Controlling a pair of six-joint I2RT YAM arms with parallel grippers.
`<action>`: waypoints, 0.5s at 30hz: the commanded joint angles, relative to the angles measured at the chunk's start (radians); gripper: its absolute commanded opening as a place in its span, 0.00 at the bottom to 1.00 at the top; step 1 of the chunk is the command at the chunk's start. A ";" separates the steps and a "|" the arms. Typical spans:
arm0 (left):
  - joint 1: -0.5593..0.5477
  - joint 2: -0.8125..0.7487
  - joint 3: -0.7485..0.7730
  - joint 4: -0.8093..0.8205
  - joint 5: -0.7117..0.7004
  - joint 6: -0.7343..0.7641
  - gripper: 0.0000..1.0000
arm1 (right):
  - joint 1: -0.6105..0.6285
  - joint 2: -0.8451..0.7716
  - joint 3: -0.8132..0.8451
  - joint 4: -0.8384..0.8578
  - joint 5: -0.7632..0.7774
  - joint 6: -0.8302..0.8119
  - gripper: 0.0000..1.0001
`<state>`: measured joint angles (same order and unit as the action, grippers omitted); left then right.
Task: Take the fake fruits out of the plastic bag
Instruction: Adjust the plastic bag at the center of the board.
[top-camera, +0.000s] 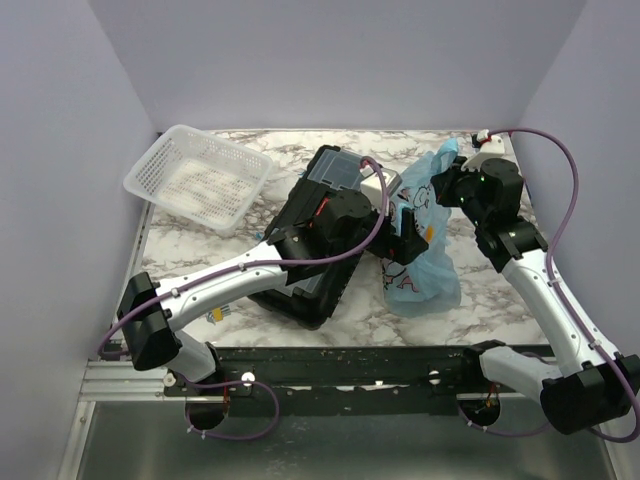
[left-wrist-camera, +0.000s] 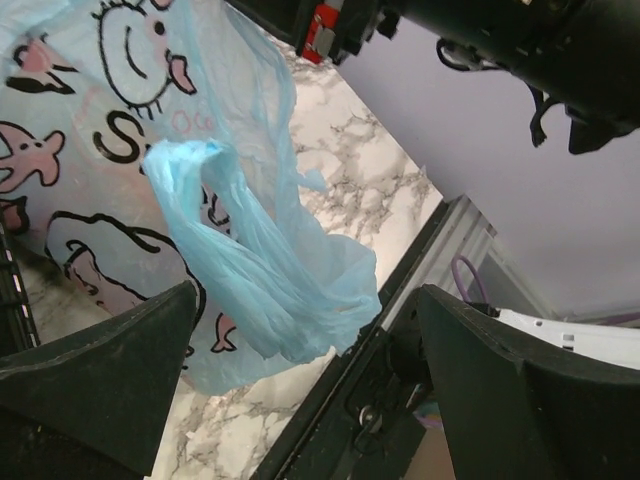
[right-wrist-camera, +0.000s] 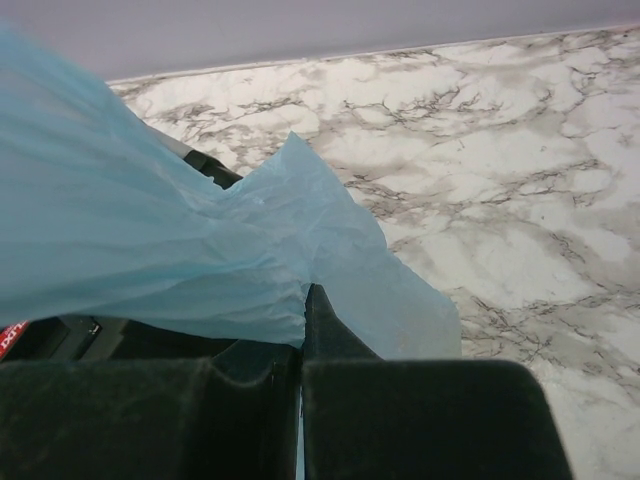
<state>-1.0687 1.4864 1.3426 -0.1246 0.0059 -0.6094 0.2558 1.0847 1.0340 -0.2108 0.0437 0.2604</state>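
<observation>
The light-blue plastic bag (top-camera: 421, 262) with its pink-and-black cartoon print stands right of centre on the marble table. My right gripper (top-camera: 447, 186) holds the bag's upper edge; in the right wrist view its jaws (right-wrist-camera: 303, 312) are pressed together on a fold of blue plastic (right-wrist-camera: 180, 250). My left gripper (top-camera: 402, 236) is at the bag's left side. In the left wrist view it (left-wrist-camera: 300, 385) is open wide, and a twisted strip of the bag (left-wrist-camera: 262, 275) hangs just beyond its fingertips, touching neither finger. The printed bag wall (left-wrist-camera: 90, 140) is behind the strip. The fake fruits are hidden.
A black toolbox (top-camera: 322, 262) lies under my left arm, just left of the bag. A white mesh basket (top-camera: 199, 178) sits tilted at the back left. A tiny yellow-blue item (top-camera: 217, 314) lies near the front edge. The black rail (top-camera: 400, 355) runs along the table's front.
</observation>
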 joint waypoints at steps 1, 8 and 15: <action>0.005 0.005 -0.007 0.020 0.105 -0.002 0.89 | 0.002 -0.016 0.023 0.008 -0.011 -0.002 0.04; 0.102 0.055 0.088 -0.022 0.307 0.039 0.57 | 0.002 -0.019 0.042 -0.017 0.075 0.026 0.11; 0.130 0.059 0.163 -0.084 0.447 0.135 0.13 | 0.002 0.007 0.113 -0.038 0.104 0.023 0.06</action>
<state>-0.9314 1.5547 1.4483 -0.1604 0.3115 -0.5507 0.2558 1.0847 1.0737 -0.2352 0.0956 0.2790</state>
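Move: The bag's loose handle stands just off the left hand's open fingertips, about 3 cm to the right and 3 cm ahead, about level. The bag body sits some 8 cm right, 2 cm ahead and 20 cm below this hand; the toolbox's middle is about 19 cm left, 4 cm ahead and 20 cm down. The right hand already pinches the bag's far top corner; from it, the loose handle lies roughly 11 cm back and 5 cm left, at about its height. The left fingers, nearly wide open, close to about a quarter of their range around the bag's loose handle, while the hand first eases back and down a little, then goes some 3 cm forward and 2 cm up, turning about 10 degrees clockwise. The right hand keeps its pinch on the far top corner, stays put at first, then rises about 1.5 cm and drifts slightly right, drawing that side of the bag upward. ##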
